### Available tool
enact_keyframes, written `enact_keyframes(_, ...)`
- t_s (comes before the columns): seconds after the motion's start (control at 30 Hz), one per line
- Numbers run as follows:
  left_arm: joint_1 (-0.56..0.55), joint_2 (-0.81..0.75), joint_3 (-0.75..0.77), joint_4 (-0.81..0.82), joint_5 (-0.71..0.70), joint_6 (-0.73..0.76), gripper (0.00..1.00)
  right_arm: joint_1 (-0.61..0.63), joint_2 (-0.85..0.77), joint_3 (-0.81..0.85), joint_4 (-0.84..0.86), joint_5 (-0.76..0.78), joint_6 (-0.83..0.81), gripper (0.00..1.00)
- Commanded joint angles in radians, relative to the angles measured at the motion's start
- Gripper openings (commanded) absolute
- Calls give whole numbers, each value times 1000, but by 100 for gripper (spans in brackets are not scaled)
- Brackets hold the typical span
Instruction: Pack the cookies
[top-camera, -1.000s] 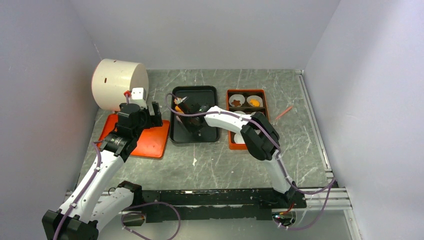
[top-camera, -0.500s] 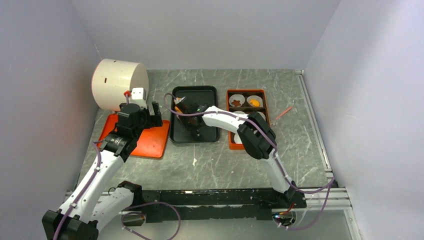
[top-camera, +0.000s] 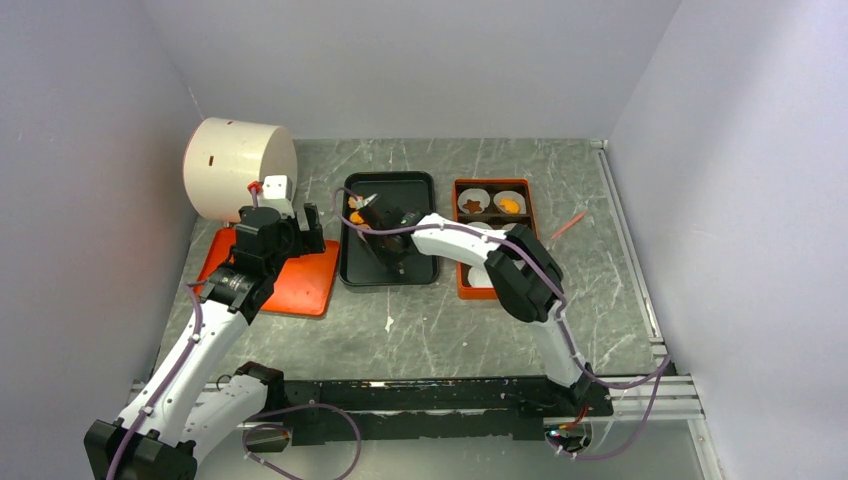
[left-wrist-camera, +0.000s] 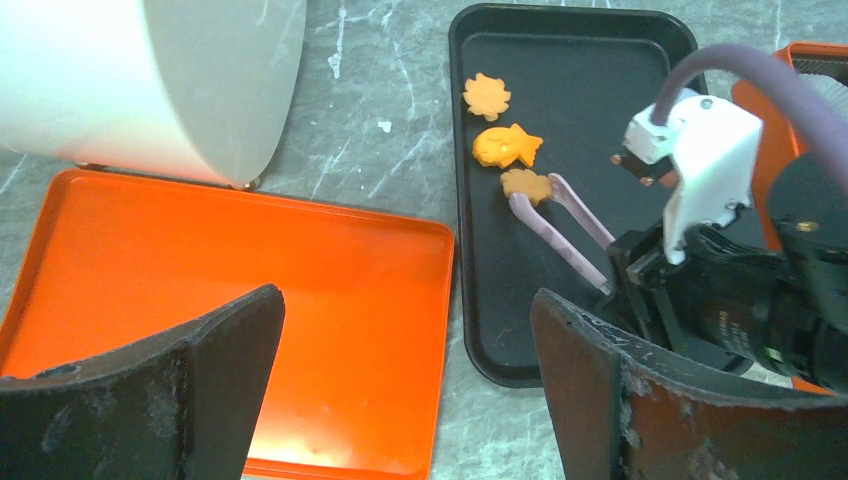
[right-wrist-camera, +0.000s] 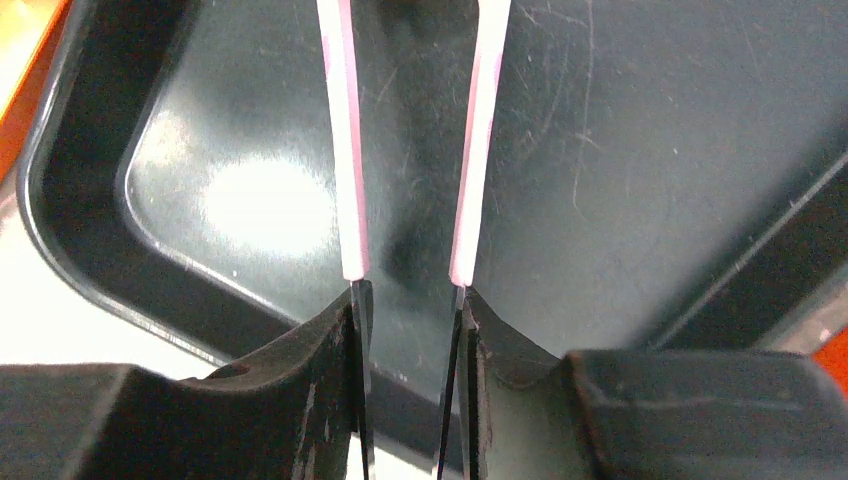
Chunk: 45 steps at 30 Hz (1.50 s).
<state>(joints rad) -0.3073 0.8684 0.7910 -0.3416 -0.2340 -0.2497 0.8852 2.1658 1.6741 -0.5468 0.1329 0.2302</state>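
Note:
Three orange cookies (left-wrist-camera: 506, 147) lie at the far-left end of the black tray (left-wrist-camera: 590, 70). My right gripper (right-wrist-camera: 410, 300) is shut on pink tongs (left-wrist-camera: 560, 235), one finger pressing each arm. The tongs' tips sit on either side of the nearest cookie (left-wrist-camera: 527, 185). Those tips are out of the right wrist view, which shows only the two pink arms (right-wrist-camera: 343, 150) over the tray floor. My left gripper (left-wrist-camera: 405, 300) hangs open over the orange lid (left-wrist-camera: 250, 290), holding nothing. A brown star cookie (top-camera: 470, 207) and an orange cookie (top-camera: 509, 205) rest in paper cups.
An orange box (top-camera: 457, 240) with white paper cups stands right of the black tray, partly hidden by my right arm. A large white cylinder (top-camera: 238, 168) lies at the back left, behind the lid. A thin orange stick (top-camera: 566, 226) lies right of the box.
My right gripper has squeezed the tongs narrower and shifted slightly at the tray's far-left corner. The left arm has not moved.

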Motion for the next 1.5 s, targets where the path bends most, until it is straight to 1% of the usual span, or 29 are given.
enact_keyframes(0.0, -2, -4, 10, 24, -14, 7, 98, 4, -137, -49, 28, 27, 0, 19)
enact_keyframes(0.27, -2, 1, 8, 25, -17, 7, 98, 3, -271, -139, -1, 19, 4, 18)
enact_keyframes(0.63, -2, 6, 7, 29, -4, 10, 98, 4, -464, -266, -115, 50, 25, 18)
enact_keyframes(0.93, -3, 8, 5, 32, 12, 8, 98, -5, -606, -347, -236, 132, 69, 18)
enact_keyframes(1.1, -3, 8, 5, 32, 15, 9, 98, -74, -662, -416, -278, 130, 92, 18)
enact_keyframes(1.33, -3, 5, 5, 32, 9, 9, 98, -249, -745, -504, -264, 82, 75, 18)
enact_keyframes(1.47, -3, 8, 5, 32, 12, 10, 98, -319, -758, -533, -256, 83, 72, 18)
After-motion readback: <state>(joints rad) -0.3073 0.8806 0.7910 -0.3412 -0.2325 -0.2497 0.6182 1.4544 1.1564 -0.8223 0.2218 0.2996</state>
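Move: My right hand already has the tongs shut on a small round cookie, whose middle is about 5 cm ahead, 4 cm left and 8 cm below. The empty middle-left liner of the box lies some 20 cm right, 4 cm ahead and 8 cm down; the square cookie is 8 cm right of that liner, level with it, the star cookie 6 cm beyond it. The fish cookie is 8 cm ahead and 5 cm left. From my left hand the liner is about 34 cm right, 5 cm ahead, 25 cm below. I keep my right fingers' hold on the tongs and lift the pinched cookie off the black tray, mostly up at first while drawing back and right. Then I swing right towards the box's middle-left liner, about 22 cm right in all and ending some 9 cm higher, easing slightly forward at the last as the wrist turns about 20 degrees clockwise. ##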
